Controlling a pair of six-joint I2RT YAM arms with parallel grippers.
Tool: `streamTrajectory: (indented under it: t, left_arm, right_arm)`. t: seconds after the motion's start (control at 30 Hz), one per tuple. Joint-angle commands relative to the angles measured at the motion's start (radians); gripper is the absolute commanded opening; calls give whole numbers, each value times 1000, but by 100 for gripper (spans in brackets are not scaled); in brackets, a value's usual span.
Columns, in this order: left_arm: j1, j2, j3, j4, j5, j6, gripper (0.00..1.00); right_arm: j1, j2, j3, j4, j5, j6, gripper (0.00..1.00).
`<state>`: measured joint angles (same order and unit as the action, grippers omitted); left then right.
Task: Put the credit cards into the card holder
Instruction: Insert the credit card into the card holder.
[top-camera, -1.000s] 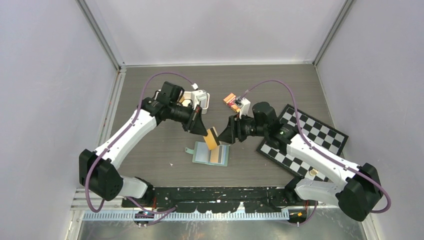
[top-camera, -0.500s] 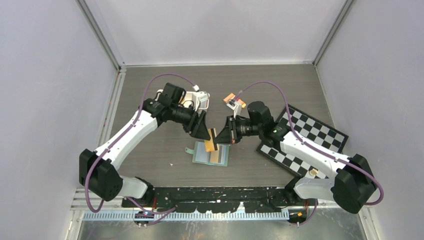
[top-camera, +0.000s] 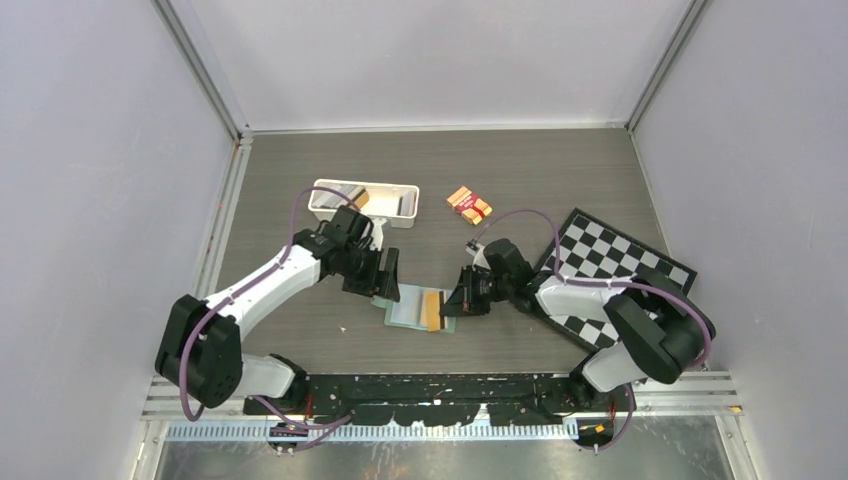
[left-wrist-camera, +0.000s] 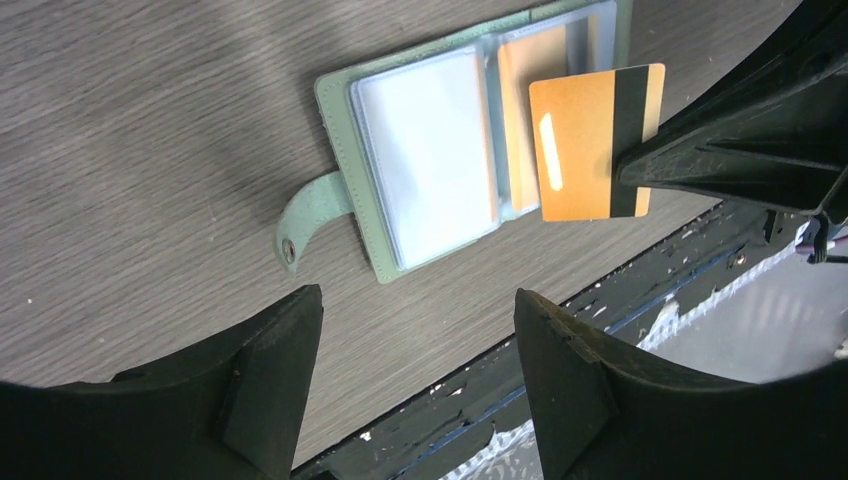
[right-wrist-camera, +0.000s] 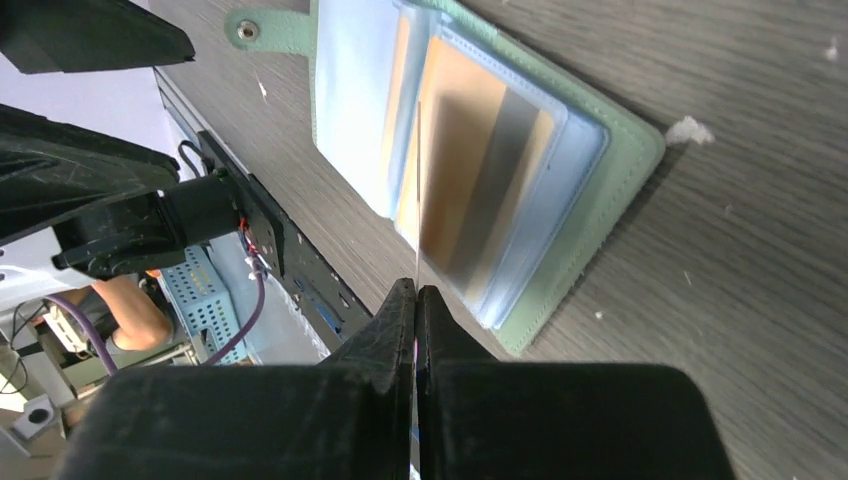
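The sage-green card holder lies open on the table, clasp tab to its left. My right gripper is shut on a gold credit card with a black stripe, holding it just above the holder's right-hand pockets. In the right wrist view that card shows edge-on between the shut fingertips. Another gold card sits in a clear pocket. My left gripper stands open and empty beside the holder's left edge.
A long white tray with flat cards in it stands at the back left. An orange-and-red packet lies behind the holder. A checkerboard mat lies under the right arm. The table's front rail is close by.
The gold card passed from the left gripper to the right: the left opened and let go, the right shut on it. Both arms came down toward the holder.
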<state>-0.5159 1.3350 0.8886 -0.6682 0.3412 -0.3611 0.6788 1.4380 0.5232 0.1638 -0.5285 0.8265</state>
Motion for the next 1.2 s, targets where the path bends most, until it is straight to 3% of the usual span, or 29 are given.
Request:
streamTrajectory:
  t: [0.0,0.27,1.17]
  left_arm:
    - [1,21,-14,94,-19,-53,72]
    - [1,116,-6,116,-10,-26,67]
    - [1,261,26,106,-46,5,43]
  right_arm:
    - [2,47,6,190,-33,67,0]
    - [2,118,-6,291,-64,110,0]
    - [3,216,-19,313,-35,218,0]
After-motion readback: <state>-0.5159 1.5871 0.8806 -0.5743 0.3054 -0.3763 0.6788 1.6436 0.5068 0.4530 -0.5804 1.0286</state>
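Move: The right hand already grips the orange credit card, whose middle lies about 2 cm to its left and 2 cm lower. The left pocket's mouth, at the card holder's spine, is roughly 5 cm left, 1 cm ahead and 5 cm below that hand. For the open left hand, the holder's left edge is about 1 cm right, 1 cm back and 8 cm below, with the clasp strap some 2 cm to the left, 1 cm back and equally low. The left hand sinks about 6 cm towards the card holder's left edge by the strap, edging 1 cm forward early on, while its fingers close part way and stay apart around that edge; a touch there can't be made out. The right hand keeps its pinch on the card and carries it about 2 cm left and 1 cm forward to the left pocket's mouth, then holds that place and lowers nearly 2 cm while the wrist rolls some 10 degrees. ##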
